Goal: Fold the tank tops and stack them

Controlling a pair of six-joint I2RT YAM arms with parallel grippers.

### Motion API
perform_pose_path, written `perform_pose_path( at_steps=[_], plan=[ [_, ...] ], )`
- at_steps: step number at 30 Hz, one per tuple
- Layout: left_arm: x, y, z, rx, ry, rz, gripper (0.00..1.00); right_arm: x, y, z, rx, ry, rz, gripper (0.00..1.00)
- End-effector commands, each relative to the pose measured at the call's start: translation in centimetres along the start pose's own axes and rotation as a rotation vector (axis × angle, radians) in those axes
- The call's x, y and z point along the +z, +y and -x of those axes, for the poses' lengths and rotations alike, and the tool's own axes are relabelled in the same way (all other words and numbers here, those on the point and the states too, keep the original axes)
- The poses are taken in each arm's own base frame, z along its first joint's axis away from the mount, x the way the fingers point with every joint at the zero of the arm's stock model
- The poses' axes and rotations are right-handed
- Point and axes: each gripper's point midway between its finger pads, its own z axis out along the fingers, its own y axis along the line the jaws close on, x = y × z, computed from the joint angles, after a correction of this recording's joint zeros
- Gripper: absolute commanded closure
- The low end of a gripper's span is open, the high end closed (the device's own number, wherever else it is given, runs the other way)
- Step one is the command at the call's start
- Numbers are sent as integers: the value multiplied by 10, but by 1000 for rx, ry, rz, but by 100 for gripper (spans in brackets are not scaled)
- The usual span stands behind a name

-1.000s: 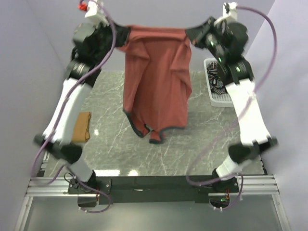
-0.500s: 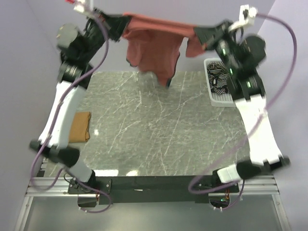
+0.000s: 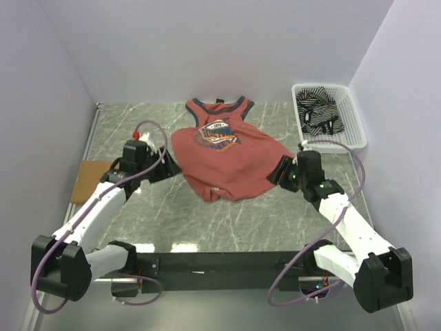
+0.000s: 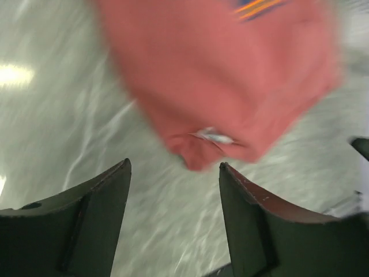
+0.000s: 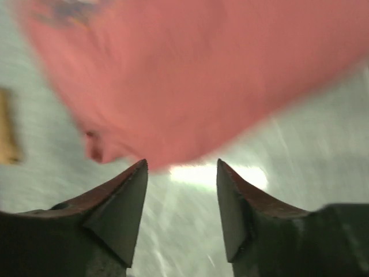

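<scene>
The brick-red tank top (image 3: 220, 155) lies spread face up on the marble table (image 3: 207, 214), its chest print (image 3: 218, 132) showing and its neck toward the back wall. My left gripper (image 3: 172, 167) is low at its left hem corner, open and holding nothing. The left wrist view shows that corner of the red tank top (image 4: 230, 75) just beyond the open gripper (image 4: 174, 167). My right gripper (image 3: 281, 171) is open at the right hem corner. In the right wrist view the red tank top (image 5: 190, 75) lies just ahead of the gripper (image 5: 181, 164). The mustard-tan tank top (image 3: 86, 176) lies folded at the left. The striped tank top (image 3: 317, 116) is in the basket.
A white mesh basket (image 3: 353, 117) stands at the back right corner against the walls. Walls close the table on the left, back and right. The folded mustard-tan tank top (image 5: 7, 135) shows at the left edge of the right wrist view.
Both arms held the red top high in the air by its hem. They swung it down flat on the table, and both grippers opened and let go.
</scene>
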Motion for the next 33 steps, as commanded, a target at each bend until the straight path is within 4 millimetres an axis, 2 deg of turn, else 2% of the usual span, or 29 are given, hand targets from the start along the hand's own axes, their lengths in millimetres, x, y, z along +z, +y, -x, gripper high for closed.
perform_pose_path(
  at_steps=[1,3,4,5,6,7,8,9,10,11,12,14,16,17,18,19,21,24,26,28,30,33],
  plan=[
    [-22,17,7,-71,-76,134,33,-11,-7,13,12,-84,-52,39],
    [-21,26,2,-146,-77,182,35,-8,-22,12,35,-94,-126,39],
    [-18,24,-1,-175,-70,166,40,-6,-30,12,44,-102,-164,39],
    [-13,25,-16,-232,-35,152,42,-4,-36,13,52,-114,-194,39],
    [-9,15,-29,-261,13,94,45,0,-49,14,53,-127,-258,39],
    [-2,7,-28,-274,-5,44,48,3,-54,15,57,-134,-285,39],
    [4,0,-53,-304,50,28,49,7,-55,18,59,-145,-289,39],
    [10,-1,-58,-302,47,47,49,11,-54,18,61,-136,-285,39],
    [19,2,-74,-310,90,84,51,18,-55,14,61,-112,-290,41],
    [22,-7,-91,-319,137,91,53,22,-55,13,65,-105,-285,41],
    [29,-5,-103,-328,169,119,56,26,-53,15,66,-102,-279,41],
    [29,-7,-127,-399,218,142,58,28,-54,17,63,-105,-289,42],
    [27,-3,-137,-433,221,181,61,30,-57,21,54,-118,-311,42],
    [25,-4,-145,-460,225,207,60,30,-59,23,47,-123,-322,42],
    [19,0,-150,-472,228,245,54,33,-61,23,41,-119,-333,42],
    [18,2,-149,-478,207,263,52,35,-62,23,35,-115,-337,42],
    [19,-5,-157,-496,218,241,47,37,-63,25,31,-114,-345,42],
    [23,-9,-176,-504,293,254,46,41,-63,27,35,-116,-347,42],
    [23,-14,-190,-507,333,274,47,40,-65,31,37,-127,-358,42],
    [23,-11,-201,-512,358,310,59,41,-69,34,38,-129,-371,42],
    [22,-12,-212,-511,382,332,62,42,-74,40,56,-133,-380,42],
    [25,-16,-218,-504,393,337,64,40,-77,49,68,-148,-377,42]
  ],
)
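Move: The red tank top's near-left hem corner lies about 7 cm back, 12 cm right and 17 cm below my left hand, with the white label 3 cm beyond that corner and 2 cm right of it. The folded brown tank top is 25 cm left of this hand and about 1 cm back. From my right hand the right hem corner is some 12 cm ahead, 7 cm right and 15 below; the basket stands 23 cm ahead, 20 right. My left hand sinks about 15 cm while drawing back almost as far and some 9 cm right, down to the near-left hem corner, tilting about 40 degrees steeper and partly closing its fingers. My right hand, open, sinks about 6 cm and shifts right, then forward over the hem towards the right corner, turning clockwise. I can't see that either hand touches the cloth. ##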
